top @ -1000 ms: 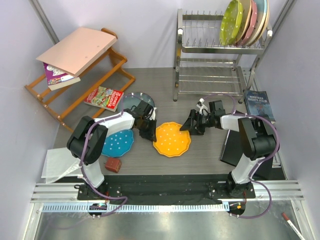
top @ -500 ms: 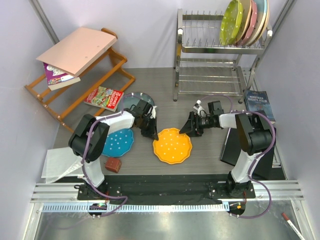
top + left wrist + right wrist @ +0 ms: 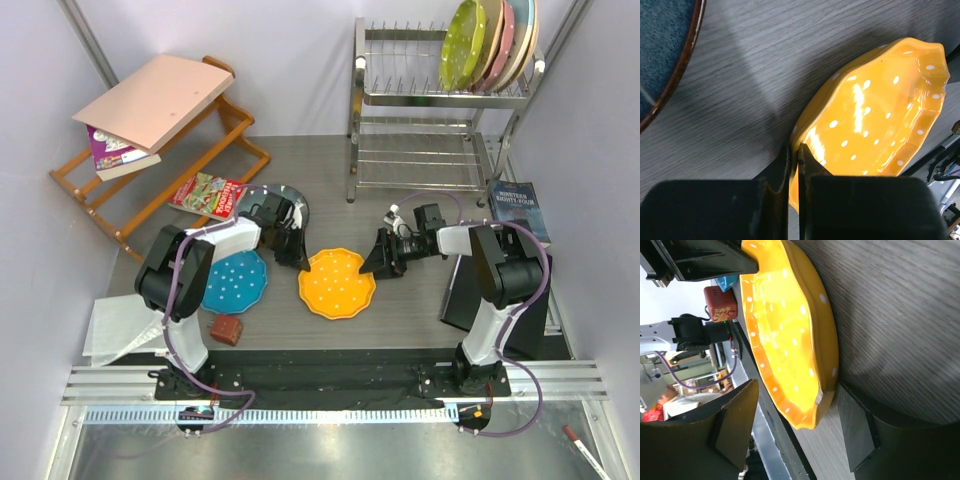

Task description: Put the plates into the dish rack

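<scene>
The orange plate (image 3: 338, 283) lies mid-table, its left edge tipped up. My left gripper (image 3: 296, 261) is shut on that left rim (image 3: 794, 156), the orange plate (image 3: 875, 115) spreading out beyond the jaws. My right gripper (image 3: 376, 262) stands open at the opposite rim, and the orange plate (image 3: 785, 340) reaches in between its fingers (image 3: 855, 430). The blue plate (image 3: 235, 282) lies flat in front of the left forearm. The dark speckled plate (image 3: 270, 200) sits behind it, partly hidden. The lime green plate (image 3: 462, 45) stands in the top tier of the dish rack (image 3: 420, 100).
Cream and pink plates (image 3: 500, 40) stand beside the green one. A wooden shelf (image 3: 150, 150) with a board and books is at the back left. A red-brown block (image 3: 225, 329) and white paper (image 3: 115, 330) lie front left. Dark books (image 3: 519, 208) lie at the right.
My left gripper has shut on the orange plate's left rim and drawn the plate a little leftward. The right gripper has shifted slightly toward the front, staying open.
</scene>
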Robot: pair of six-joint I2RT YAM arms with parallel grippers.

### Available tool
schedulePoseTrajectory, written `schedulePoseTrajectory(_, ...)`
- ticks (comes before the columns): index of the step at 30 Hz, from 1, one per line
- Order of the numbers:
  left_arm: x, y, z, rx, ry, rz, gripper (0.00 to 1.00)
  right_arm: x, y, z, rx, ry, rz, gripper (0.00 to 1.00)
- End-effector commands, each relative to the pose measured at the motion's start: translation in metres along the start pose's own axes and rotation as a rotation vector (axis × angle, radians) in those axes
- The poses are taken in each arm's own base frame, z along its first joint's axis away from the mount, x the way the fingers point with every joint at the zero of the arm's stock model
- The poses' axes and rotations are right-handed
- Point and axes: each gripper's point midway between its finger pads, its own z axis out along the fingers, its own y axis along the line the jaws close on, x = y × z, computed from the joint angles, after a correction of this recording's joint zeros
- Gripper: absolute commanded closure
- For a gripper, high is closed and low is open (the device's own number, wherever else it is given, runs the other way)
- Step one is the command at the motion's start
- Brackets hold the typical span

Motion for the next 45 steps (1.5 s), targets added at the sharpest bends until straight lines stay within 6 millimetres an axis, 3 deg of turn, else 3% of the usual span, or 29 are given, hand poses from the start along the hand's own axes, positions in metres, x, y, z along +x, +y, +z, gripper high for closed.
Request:
schedulePoseTrajectory(1, -0.028, -0.032, -0.009, 0.152, -0.094, 0.034, 1.0, 0.043, -0.038, 0.013, 0.133, 0.112, 0.148, 0.3)
schedulePoseTrajectory(9, -0.021, -0.036, 0.01, 0.179, -0.052, 0.005, 1.0, 0.011, -0.013, 0.029, 0.03, -0.023, 0.159, 0.33)
schedulePoseTrajectory(17, -0.021, -0.035, 0.015, 0.157, -0.047, 0.008, 1.0, 0.004, -0.014, 0.028, 0.061, -0.042, 0.157, 0.48)
schedulePoseTrajectory(25, -0.021, -0.025, 0.011, 0.103, -0.049, 0.02, 1.0, -0.003, -0.023, 0.012, 0.104, -0.047, 0.172, 0.5)
schedulePoseTrajectory(31, -0.027, -0.018, 0.011, 0.054, -0.056, 0.046, 1.0, -0.006, -0.024, 0.006, 0.134, -0.04, 0.156, 0.82)
schedulePoseTrajectory(32, -0.027, -0.016, 0.01, 0.038, -0.053, 0.047, 0.98, -0.008, -0.021, 0.003, 0.138, -0.043, 0.123, 0.93)
schedulePoseTrajectory(33, -0.029, -0.014, 0.008, 0.023, -0.06, 0.068, 0.93, -0.011, -0.017, 0.001, 0.142, -0.045, 0.102, 0.99)
schedulePoseTrajectory(34, -0.033, -0.009, 0.006, -0.012, -0.076, 0.078, 0.76, -0.007, -0.015, -0.003, 0.158, -0.027, 0.11, 0.98)
schedulePoseTrajectory(36, -0.041, -0.008, -0.007, -0.051, -0.096, 0.13, 0.53, -0.01, -0.003, -0.015, 0.172, -0.012, 0.057, 0.99)
schedulePoseTrajectory(37, -0.046, -0.003, -0.014, -0.087, -0.115, 0.151, 0.49, -0.013, 0.0, -0.02, 0.187, -0.008, 0.024, 0.98)
schedulePoseTrajectory(41, -0.063, 0.0, -0.061, -0.154, -0.182, 0.248, 0.4, -0.028, 0.03, -0.051, 0.224, -0.012, -0.19, 0.99)
schedulePoseTrajectory(44, -0.082, -0.012, -0.108, -0.168, -0.259, 0.369, 0.37, -0.053, 0.063, -0.08, 0.251, -0.063, -0.309, 0.99)
schedulePoseTrajectory(45, -0.09, -0.017, -0.123, -0.177, -0.298, 0.394, 0.36, -0.068, 0.093, -0.1, 0.255, -0.106, -0.402, 0.99)
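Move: The orange plate lies flat between the hands: its middle is about 7 cm to the right hand's left and 3 cm back, a centimetre or two lower, with its right rim at the open fingers. From the left hand, that middle is about 8 cm right and 4 cm back. The blue plate is some 16 cm to the left hand's left and 4 cm back; the dark grey plate is about 13 cm ahead and 7 cm left. The orange plate's right rim is taken between the right fingers, which ease about 2 cm left over it, dip a centimetre and pinch shut, then lift some 5 cm while drawing right and a little forward, the hand's left side tipping down. The shut left fingertips stay against the opposite rim, creeping 2 cm right, then open and pull away up, forward and left. ##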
